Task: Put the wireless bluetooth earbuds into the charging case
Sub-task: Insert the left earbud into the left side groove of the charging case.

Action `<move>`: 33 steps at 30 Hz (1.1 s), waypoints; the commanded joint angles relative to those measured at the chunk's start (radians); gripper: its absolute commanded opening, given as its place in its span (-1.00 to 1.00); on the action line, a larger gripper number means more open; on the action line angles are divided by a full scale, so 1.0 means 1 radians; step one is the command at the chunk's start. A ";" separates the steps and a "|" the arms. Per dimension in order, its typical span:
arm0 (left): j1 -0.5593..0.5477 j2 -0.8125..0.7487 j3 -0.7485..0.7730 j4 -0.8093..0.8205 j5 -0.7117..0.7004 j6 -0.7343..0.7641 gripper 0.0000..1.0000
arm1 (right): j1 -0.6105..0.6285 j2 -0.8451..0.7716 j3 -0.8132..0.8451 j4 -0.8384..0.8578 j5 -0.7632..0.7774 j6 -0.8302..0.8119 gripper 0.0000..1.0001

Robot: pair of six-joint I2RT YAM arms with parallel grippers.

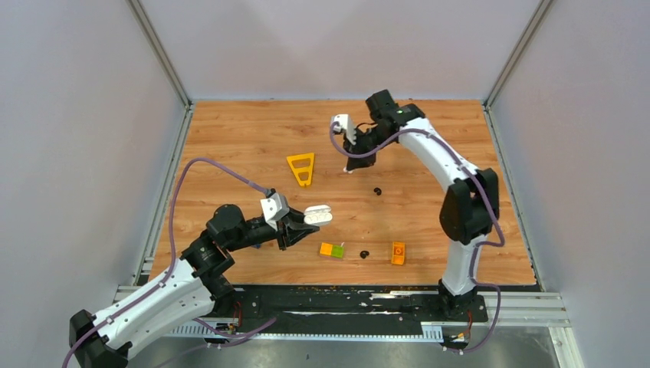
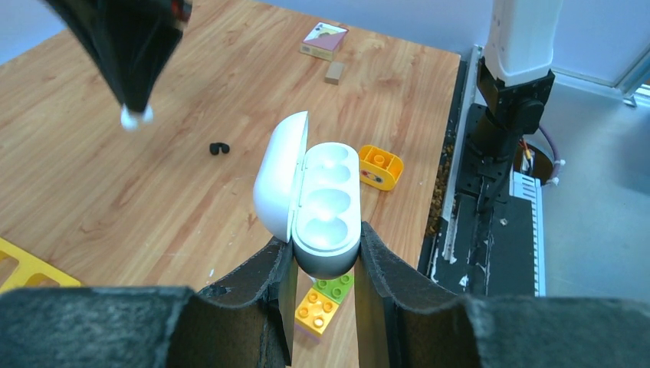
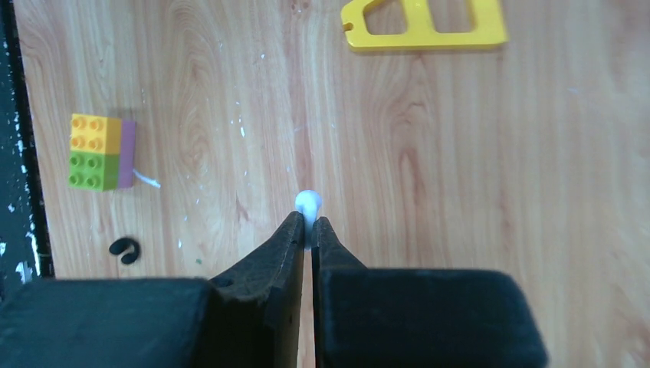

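Note:
My left gripper (image 1: 300, 224) (image 2: 326, 257) is shut on the near end of the white charging case (image 1: 317, 215) (image 2: 328, 201), held above the table. Its lid stands open to the left and the hollows inside look empty. My right gripper (image 1: 351, 164) (image 3: 308, 228) hangs over the far middle of the table, shut on a white earbud (image 3: 308, 202) (image 2: 133, 117) that sticks out past its tips. One black earbud (image 1: 376, 191) (image 2: 220, 148) lies mid-table. Another black earbud (image 1: 364, 254) (image 3: 125, 249) lies near the front.
A yellow triangular frame (image 1: 301, 169) (image 3: 425, 23) lies left of the right gripper. An orange and green brick (image 1: 332, 250) (image 2: 326, 303) (image 3: 96, 151) sits under the case. An orange brick (image 1: 398, 253) (image 2: 380, 166) lies front right. A small box (image 2: 323, 40) lies far off.

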 commanded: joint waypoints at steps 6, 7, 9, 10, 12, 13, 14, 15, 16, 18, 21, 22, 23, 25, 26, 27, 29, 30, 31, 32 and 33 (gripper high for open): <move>0.006 0.029 0.002 0.060 0.061 0.024 -1.00 | -0.030 -0.374 0.049 -0.297 -0.087 -0.149 -1.00; 0.006 0.031 0.002 0.061 0.064 0.026 -1.00 | -0.022 -0.414 0.044 -0.305 -0.106 -0.141 -1.00; 0.006 0.030 0.003 0.061 0.070 0.030 -1.00 | 0.015 -0.481 0.024 -0.303 -0.108 -0.107 -1.00; 0.006 0.031 0.002 0.064 0.075 0.030 -1.00 | 0.046 -0.511 0.014 -0.300 -0.100 -0.095 -1.00; 0.006 0.030 -0.002 0.081 0.081 0.025 -1.00 | 0.111 -0.554 -0.006 -0.288 -0.085 -0.067 -1.00; 0.006 0.032 -0.005 0.090 0.087 0.021 -1.00 | 0.143 -0.567 -0.010 -0.281 -0.080 -0.053 -1.00; 0.006 0.035 -0.006 0.095 0.093 0.020 -1.00 | 0.186 -0.576 -0.009 -0.275 -0.076 -0.037 -1.00; 0.006 0.039 -0.003 0.096 0.103 0.019 -1.00 | 0.212 -0.576 -0.003 -0.270 -0.073 -0.022 -1.00; 0.006 0.044 -0.002 0.095 0.108 0.021 -1.00 | 0.235 -0.572 0.006 -0.268 -0.072 -0.014 -1.00; 0.006 0.047 -0.001 0.093 0.117 0.027 -1.00 | 0.283 -0.559 0.029 -0.269 -0.049 -0.005 -1.00; 0.006 0.041 0.000 0.086 0.111 0.034 -1.00 | 0.357 -0.532 0.054 -0.263 -0.003 0.017 -1.00; 0.006 0.038 -0.001 0.084 0.107 0.036 -1.00 | 0.378 -0.525 0.061 -0.253 0.007 0.037 -1.00; 0.006 0.034 -0.002 0.086 0.103 0.037 -1.00 | 0.398 -0.519 0.065 -0.238 0.018 0.061 -1.00; 0.006 0.029 -0.003 0.086 0.101 0.038 -1.00 | 0.431 -0.508 0.064 -0.206 0.044 0.105 -1.00; 0.006 0.027 -0.003 0.087 0.101 0.038 -1.00 | 0.441 -0.501 0.065 -0.192 0.057 0.123 -1.00; 0.005 0.027 -0.003 0.087 0.102 0.038 -1.00 | 0.450 -0.489 0.068 -0.184 0.064 0.138 -1.00; 0.006 0.025 -0.003 0.087 0.102 0.037 -1.00 | 0.459 -0.472 0.078 -0.172 0.070 0.169 -1.00; 0.006 0.023 -0.003 0.087 0.101 0.036 -1.00 | 0.464 -0.468 0.081 -0.162 0.076 0.184 -1.00; 0.006 0.020 -0.002 0.087 0.098 0.036 -1.00 | 0.471 -0.465 0.083 -0.144 0.085 0.204 -1.00; 0.006 0.017 -0.003 0.088 0.098 0.036 -1.00 | 0.477 -0.462 0.083 -0.130 0.095 0.214 -1.00; 0.005 0.014 -0.003 0.088 0.096 0.036 -1.00 | 0.482 -0.460 0.085 -0.118 0.098 0.230 -1.00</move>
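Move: The right hand, already pinching the white earbud, has the open charging case about 22 cm back towards the base, 7 cm to its left and some 9 cm above it. On the table about 12 cm below this hand, the yellow-green block lies 17 cm back and 3 cm left, and the black earbuds 18 cm back and 4 cm right. The left hand holds the case, its middle about 3 cm right and 1 cm forward of that hand. Keeping its pinch on the earbud, the right hand swings back some 21 cm and up to the case, first climbing about 19 cm with a slight swerve right, then sinking a little and easing left until the earbud hangs over it. The wrist turns roughly 20 degrees counter-clockwise. The left hand keeps hold of the case, shifting it about 1 cm back and right with a slight clockwise turn. ##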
